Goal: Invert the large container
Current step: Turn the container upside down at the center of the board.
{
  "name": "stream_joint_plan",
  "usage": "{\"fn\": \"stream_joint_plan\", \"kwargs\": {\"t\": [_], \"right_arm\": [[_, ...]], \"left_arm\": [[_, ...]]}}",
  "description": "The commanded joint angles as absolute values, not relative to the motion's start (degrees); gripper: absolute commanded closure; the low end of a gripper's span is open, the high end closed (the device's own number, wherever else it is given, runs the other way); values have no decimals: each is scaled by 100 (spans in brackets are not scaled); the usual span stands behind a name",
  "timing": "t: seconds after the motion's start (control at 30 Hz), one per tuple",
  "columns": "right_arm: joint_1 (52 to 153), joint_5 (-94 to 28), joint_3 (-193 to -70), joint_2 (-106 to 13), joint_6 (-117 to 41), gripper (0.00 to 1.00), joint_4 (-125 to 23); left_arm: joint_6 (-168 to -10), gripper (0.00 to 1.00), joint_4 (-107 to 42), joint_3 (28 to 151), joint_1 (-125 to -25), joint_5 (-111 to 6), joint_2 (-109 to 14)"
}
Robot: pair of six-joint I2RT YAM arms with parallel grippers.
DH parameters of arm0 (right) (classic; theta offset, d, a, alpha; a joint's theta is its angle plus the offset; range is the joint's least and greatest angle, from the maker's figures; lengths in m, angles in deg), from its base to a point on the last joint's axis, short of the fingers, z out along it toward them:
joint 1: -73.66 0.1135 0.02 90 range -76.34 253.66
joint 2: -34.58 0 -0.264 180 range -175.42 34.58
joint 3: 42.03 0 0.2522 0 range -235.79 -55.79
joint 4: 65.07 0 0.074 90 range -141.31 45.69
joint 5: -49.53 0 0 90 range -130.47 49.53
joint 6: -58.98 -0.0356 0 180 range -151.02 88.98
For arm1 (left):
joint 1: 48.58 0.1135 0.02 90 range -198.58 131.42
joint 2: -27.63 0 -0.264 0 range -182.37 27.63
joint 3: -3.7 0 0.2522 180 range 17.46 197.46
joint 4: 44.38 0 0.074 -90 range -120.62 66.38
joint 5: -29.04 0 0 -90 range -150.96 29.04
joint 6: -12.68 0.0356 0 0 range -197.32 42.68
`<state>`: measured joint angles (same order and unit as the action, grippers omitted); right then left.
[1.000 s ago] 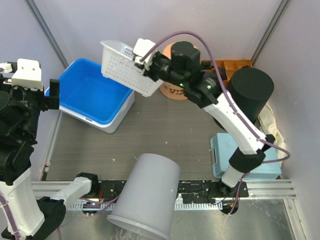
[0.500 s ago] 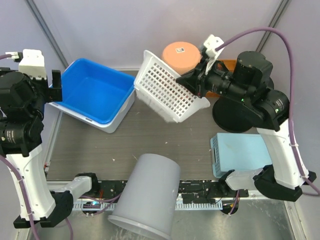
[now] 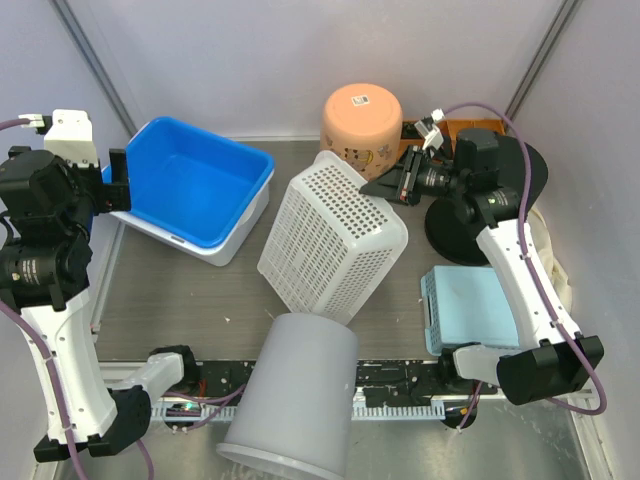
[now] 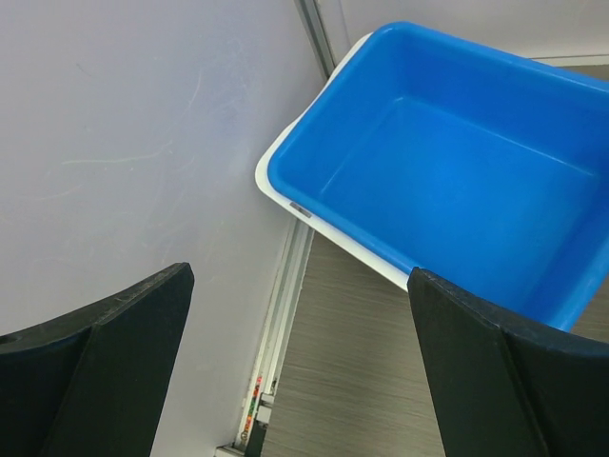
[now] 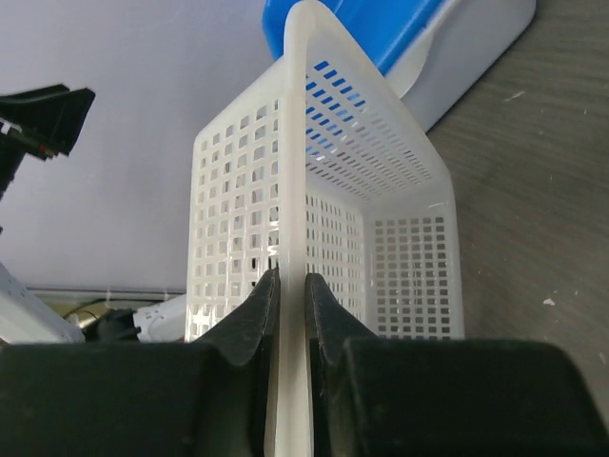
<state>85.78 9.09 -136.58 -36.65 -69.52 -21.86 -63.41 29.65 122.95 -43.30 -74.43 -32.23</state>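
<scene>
The large container is a white perforated basket (image 3: 330, 240) at the middle of the table, tipped over with its bottom face turned up and toward the camera. My right gripper (image 3: 388, 186) is shut on its rim at the upper right corner. In the right wrist view the white rim (image 5: 291, 143) runs straight up between the two black fingers, where my right gripper (image 5: 288, 278) clamps it. My left gripper (image 3: 112, 182) stands open and empty at the far left, beside the blue tub (image 3: 190, 185); in its own view the blue tub shows beyond the open fingers.
The blue tub (image 4: 457, 162) sits at the back left. A grey bin (image 3: 300, 390) lies on its side at the front, close to the basket's lower end. An orange pot (image 3: 362, 115) stands inverted at the back. A black cylinder (image 3: 470, 235) and a light blue box (image 3: 480, 305) are at the right.
My right arm has swung the basket from above the blue tub rightward and down to mid-table, rolling it over. The left arm shifted slightly and stays open.
</scene>
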Motion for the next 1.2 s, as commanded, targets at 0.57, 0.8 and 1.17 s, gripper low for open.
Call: {"fn": "stream_joint_plan", "kwargs": {"t": [0.57, 0.8, 1.17], "right_arm": [[8515, -1346, -12587, -3272, -2033, 81, -1197], [8524, -1539, -12089, -2925, -839, 43, -1109], [8797, -848, -13324, -3234, 1124, 1, 334]], "left_arm": [[-6501, 2, 2763, 12038, -4295, -6985, -3294], [-6508, 2, 2762, 12020, -4295, -6966, -3332], [-6480, 2, 2885, 11940, -4293, -6852, -3353]]}}
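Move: My right hand still grips the rim of the white container, which hangs tilted in the air. The board centre, where it goes, lies about 9 cm to my left, roughly level with me and some 33 cm below. The orange bucket stands about 21 cm ahead and 2 cm left, the grey bucket some 26 cm back and 15 cm left, the light-blue basket about 9 cm back and 27 cm right. From my idle left hand, the board centre is some 40 cm right and 3 cm ahead, far below. With my right hand I keep the rim pinched while sinking and drawing right and slightly forward, tipping my fingers downward to turn the container over; about halfway I open them, let go of it and carry on down and right, some 15 cm lower and 9 cm right in all, wrist tipped roughly 50 degrees. My empty left hand eases down about 3 cm, staying open. ##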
